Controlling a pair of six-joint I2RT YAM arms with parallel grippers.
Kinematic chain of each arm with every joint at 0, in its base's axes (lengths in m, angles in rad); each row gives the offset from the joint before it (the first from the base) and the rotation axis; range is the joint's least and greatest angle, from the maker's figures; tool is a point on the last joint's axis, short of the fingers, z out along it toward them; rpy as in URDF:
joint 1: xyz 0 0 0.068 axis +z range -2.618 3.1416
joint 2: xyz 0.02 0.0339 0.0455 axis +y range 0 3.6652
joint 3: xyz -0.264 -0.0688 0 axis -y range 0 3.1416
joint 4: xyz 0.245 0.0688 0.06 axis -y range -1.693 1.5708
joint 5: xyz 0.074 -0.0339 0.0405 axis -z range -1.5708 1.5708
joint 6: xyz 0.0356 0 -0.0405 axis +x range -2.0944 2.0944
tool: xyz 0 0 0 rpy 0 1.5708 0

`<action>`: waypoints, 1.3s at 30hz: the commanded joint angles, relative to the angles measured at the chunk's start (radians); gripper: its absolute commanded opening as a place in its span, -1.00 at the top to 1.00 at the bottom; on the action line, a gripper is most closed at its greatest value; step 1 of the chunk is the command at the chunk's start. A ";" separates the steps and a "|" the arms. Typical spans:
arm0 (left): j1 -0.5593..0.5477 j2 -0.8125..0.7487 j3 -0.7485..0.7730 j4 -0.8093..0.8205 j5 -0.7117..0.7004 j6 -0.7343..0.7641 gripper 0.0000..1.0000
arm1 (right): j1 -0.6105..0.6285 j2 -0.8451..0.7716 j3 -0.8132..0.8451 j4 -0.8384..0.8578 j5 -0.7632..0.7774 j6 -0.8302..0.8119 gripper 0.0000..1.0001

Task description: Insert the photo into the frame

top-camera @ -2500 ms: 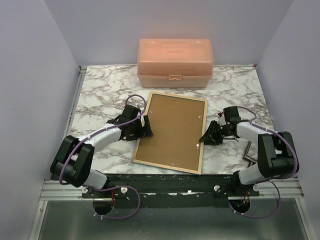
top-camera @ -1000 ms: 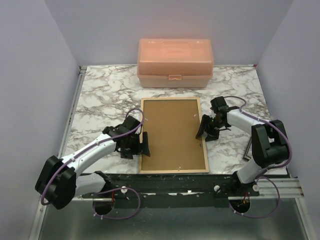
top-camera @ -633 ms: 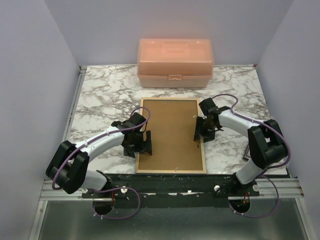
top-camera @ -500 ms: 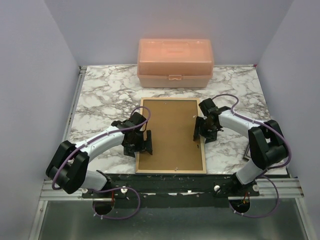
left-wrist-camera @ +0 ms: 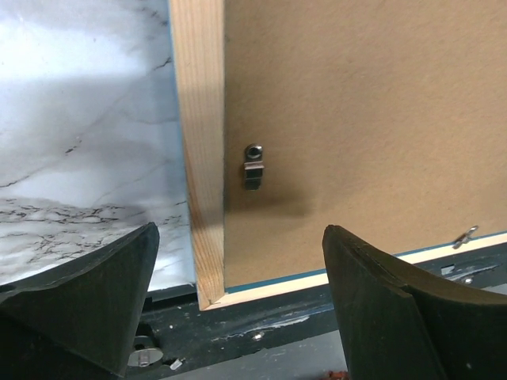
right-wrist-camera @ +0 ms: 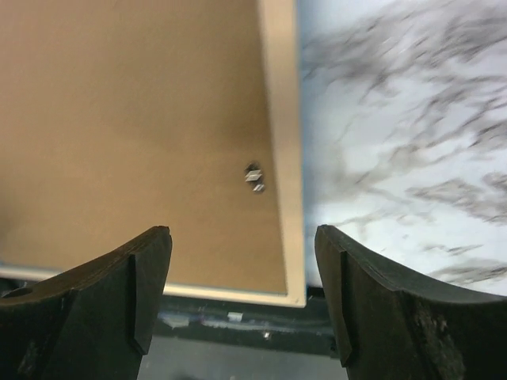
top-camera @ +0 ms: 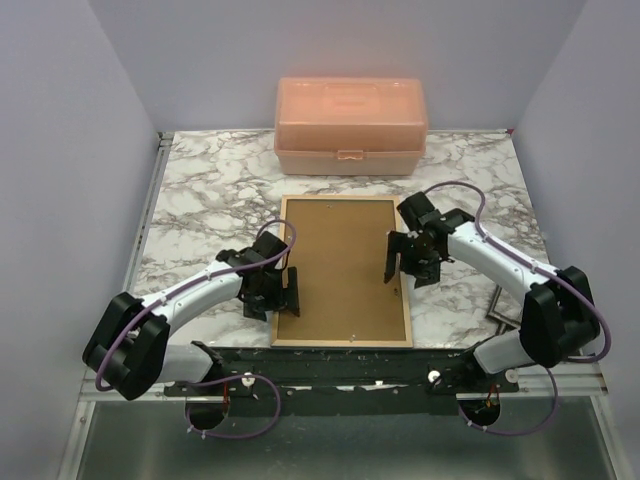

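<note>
The frame (top-camera: 344, 270) lies face down in the middle of the table, its brown backing board up inside a light wood rim. My left gripper (top-camera: 288, 290) is open over the frame's left rim (left-wrist-camera: 198, 158) near the front corner, by a metal tab (left-wrist-camera: 253, 166). In the left wrist view the left gripper (left-wrist-camera: 240, 237) holds nothing. My right gripper (top-camera: 396, 262) is open over the right rim (right-wrist-camera: 281, 158), by another tab (right-wrist-camera: 254, 177); in the right wrist view the right gripper (right-wrist-camera: 242, 233) is also empty. A thin flat corner (top-camera: 497, 300) shows beside the right arm; I cannot tell whether it is the photo.
A closed orange plastic box (top-camera: 350, 125) stands at the back centre. The marble table (top-camera: 200, 200) ends in a black front rail (top-camera: 340, 360) just in front of the frame's near edge. Grey walls close in both sides.
The right jaws have spread wider, and the right arm's elbow has swung out to the right. The frame has shifted slightly left. The left gripper stays open at the left rim.
</note>
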 commanded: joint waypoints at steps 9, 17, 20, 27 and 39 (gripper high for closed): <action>-0.003 -0.050 -0.089 0.034 0.013 -0.023 -0.44 | 0.333 -0.063 -0.092 0.064 -0.262 0.212 -0.14; -0.002 -0.067 -0.112 0.041 0.013 -0.033 -0.35 | 0.491 0.069 -0.087 0.158 -0.237 0.290 -0.03; -0.003 -0.072 -0.120 0.044 0.014 -0.035 -0.34 | 0.514 0.093 -0.089 0.209 -0.228 0.300 -0.03; -0.003 -0.075 -0.136 0.057 0.024 -0.035 -0.29 | 0.539 0.167 -0.104 0.282 -0.222 0.300 -0.01; -0.003 -0.059 -0.142 0.070 0.036 -0.022 -0.24 | 0.554 0.277 -0.040 0.340 -0.203 0.277 0.02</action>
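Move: The metal clip on the frame's near edge lies about 15 cm back and 14 cm to the left of the right hand, some 5 cm lower; a right-side clip sits almost straight below that hand, the right rail 2 cm to its right. For the left hand, the left rail is 2 cm to its left and 3 cm lower; the near-left corner is 7 cm back and 1 cm left. The near-edge clip is 8 cm back and 19 cm right of the left hand. A right fingertip comes up against the near-edge clip: the right hand leaves the right side, sweeps back and left over the backing board for about 20 cm, sinks, then creeps on left alone, half closing and turning some 20 degrees counter-clockwise. Still astride the left rail, the left hand shifts about 2 cm back and left, settles lower and partly closes, holding the frame by its near-left corner. ##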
